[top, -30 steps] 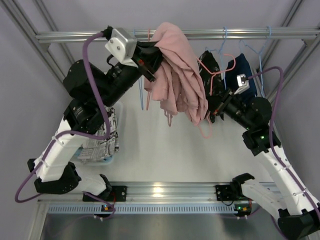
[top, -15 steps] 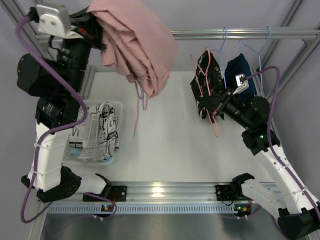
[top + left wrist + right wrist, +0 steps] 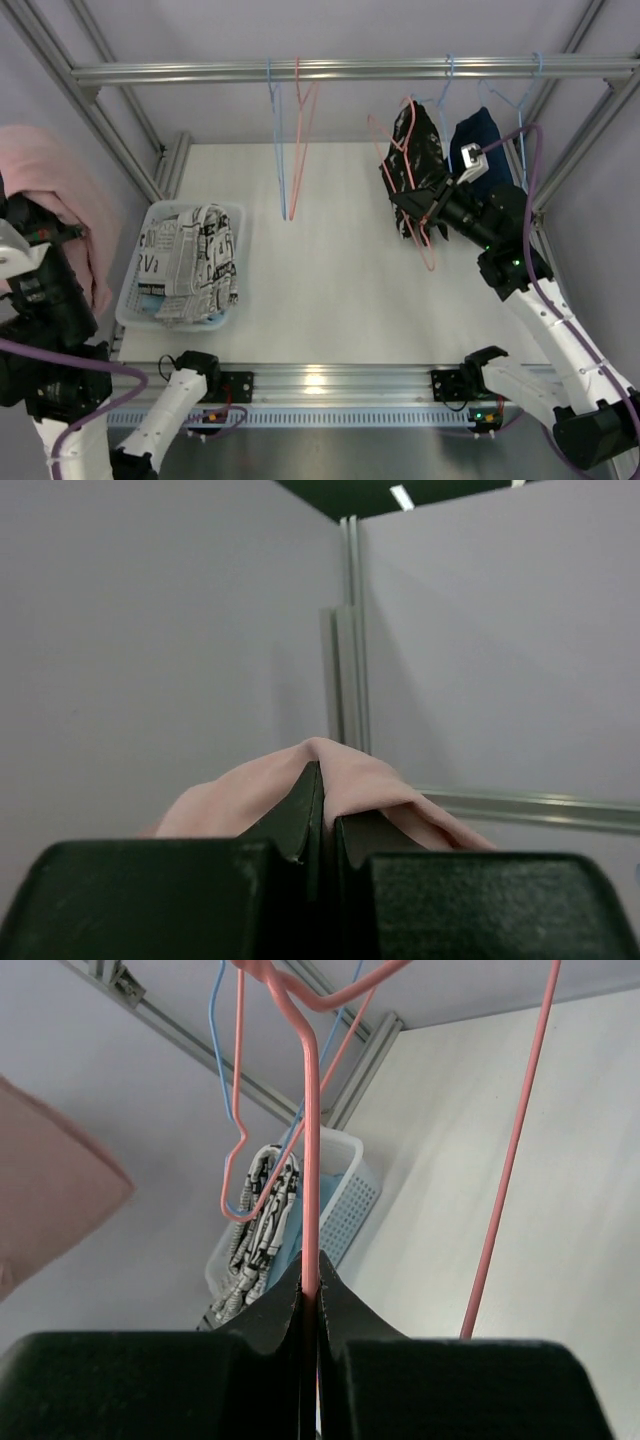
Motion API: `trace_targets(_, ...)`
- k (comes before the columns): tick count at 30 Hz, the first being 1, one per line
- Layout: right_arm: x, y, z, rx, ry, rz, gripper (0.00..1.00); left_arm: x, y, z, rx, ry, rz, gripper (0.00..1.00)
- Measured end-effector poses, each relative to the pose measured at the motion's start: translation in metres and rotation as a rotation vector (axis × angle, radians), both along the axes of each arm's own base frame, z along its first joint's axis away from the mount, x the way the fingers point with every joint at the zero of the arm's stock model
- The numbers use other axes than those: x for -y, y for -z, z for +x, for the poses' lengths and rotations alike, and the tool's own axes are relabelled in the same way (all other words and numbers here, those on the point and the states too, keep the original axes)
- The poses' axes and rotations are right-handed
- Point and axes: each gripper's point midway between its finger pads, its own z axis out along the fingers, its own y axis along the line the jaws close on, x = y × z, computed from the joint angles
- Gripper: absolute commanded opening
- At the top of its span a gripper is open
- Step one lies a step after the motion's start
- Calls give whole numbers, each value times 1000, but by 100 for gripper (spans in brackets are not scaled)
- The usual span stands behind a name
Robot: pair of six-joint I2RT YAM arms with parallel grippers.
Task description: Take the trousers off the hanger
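Observation:
The dusty pink trousers [image 3: 62, 205] hang off the hanger at the far left, outside the frame post, with my left gripper [image 3: 325, 778] shut on a fold of them [image 3: 385, 780]. The newsprint-pattern trousers [image 3: 195, 262] lie in the white basket [image 3: 128, 296] on top of the light blue trousers [image 3: 150, 301]. My right gripper [image 3: 407, 207] is shut on the wire of a bare pink hanger [image 3: 311, 1140] that tilts off the rail. From the right wrist, the pink trousers [image 3: 45, 1195] show at the left.
A bare blue hanger [image 3: 273, 140] and a bare pink hanger [image 3: 300, 140] hang from the rail [image 3: 180, 72]. Just behind my right gripper, a dark patterned garment [image 3: 422, 150] and a navy garment [image 3: 482, 135] hang on hangers. Frame posts stand at both sides.
My left arm has swung far left and down, carrying the pink trousers from the rail to beyond the left post. The right gripper keeps its hold on the pink hanger.

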Motion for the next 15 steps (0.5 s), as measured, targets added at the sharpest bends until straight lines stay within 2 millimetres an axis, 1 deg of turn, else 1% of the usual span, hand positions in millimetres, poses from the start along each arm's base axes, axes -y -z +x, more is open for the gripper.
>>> trace_targets(1, 0, 0, 1, -1, -1, -5, 0, -6, 14, -2, -23, -44, 6, 0)
trace_targets(3, -1, -1, 3, 0, -2, -9, 0, -15, 45, 2, -89, -118, 20, 0)
trace_targets(8, -1, -7, 3, 12, -4, -20, 0, -28, 132, 36, -342, -264, 84, 0)
trace_targets(11, -1, -9, 4, 14, -5, -26, 0, -33, 171, 49, -459, -315, 117, 0)
trace_targets(12, -2, -8, 5, 13, -5, -29, 0, -34, 181, 52, -487, -326, 125, 0)
trace_targets(13, -2, -6, 6, 10, -6, -32, 0, -34, 188, 56, -510, -332, 134, 0)
trace_targets(15, -3, -3, 9, 2, -7, -37, 0, -33, 195, 61, -531, -335, 144, 0)
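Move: The left hand already holds the pink trousers high and short of the basket, whose middle lies roughly 18 cm ahead, 4 cm to the left and 55 cm below. The black-and-white trousers lie in the basket at nearly that same spot, and the empty blue and pink hangers hang about 35 cm ahead and 28 cm to the right, some 12 cm lower. From the right hand the basket is some 52 cm to the left, 3 cm farther out and 28 cm below. Still pinching the pink trousers, the left hand sinks about 20 cm towards the basket, fast at first and easing off near the end, while it works some 6 cm forward and a few centimetres left. On the way down the fingers tip from pointing steeply up to nearly level, some 30 degrees, and swing about 20 degrees counter-clockwise, keeping their grip on the cloth. ##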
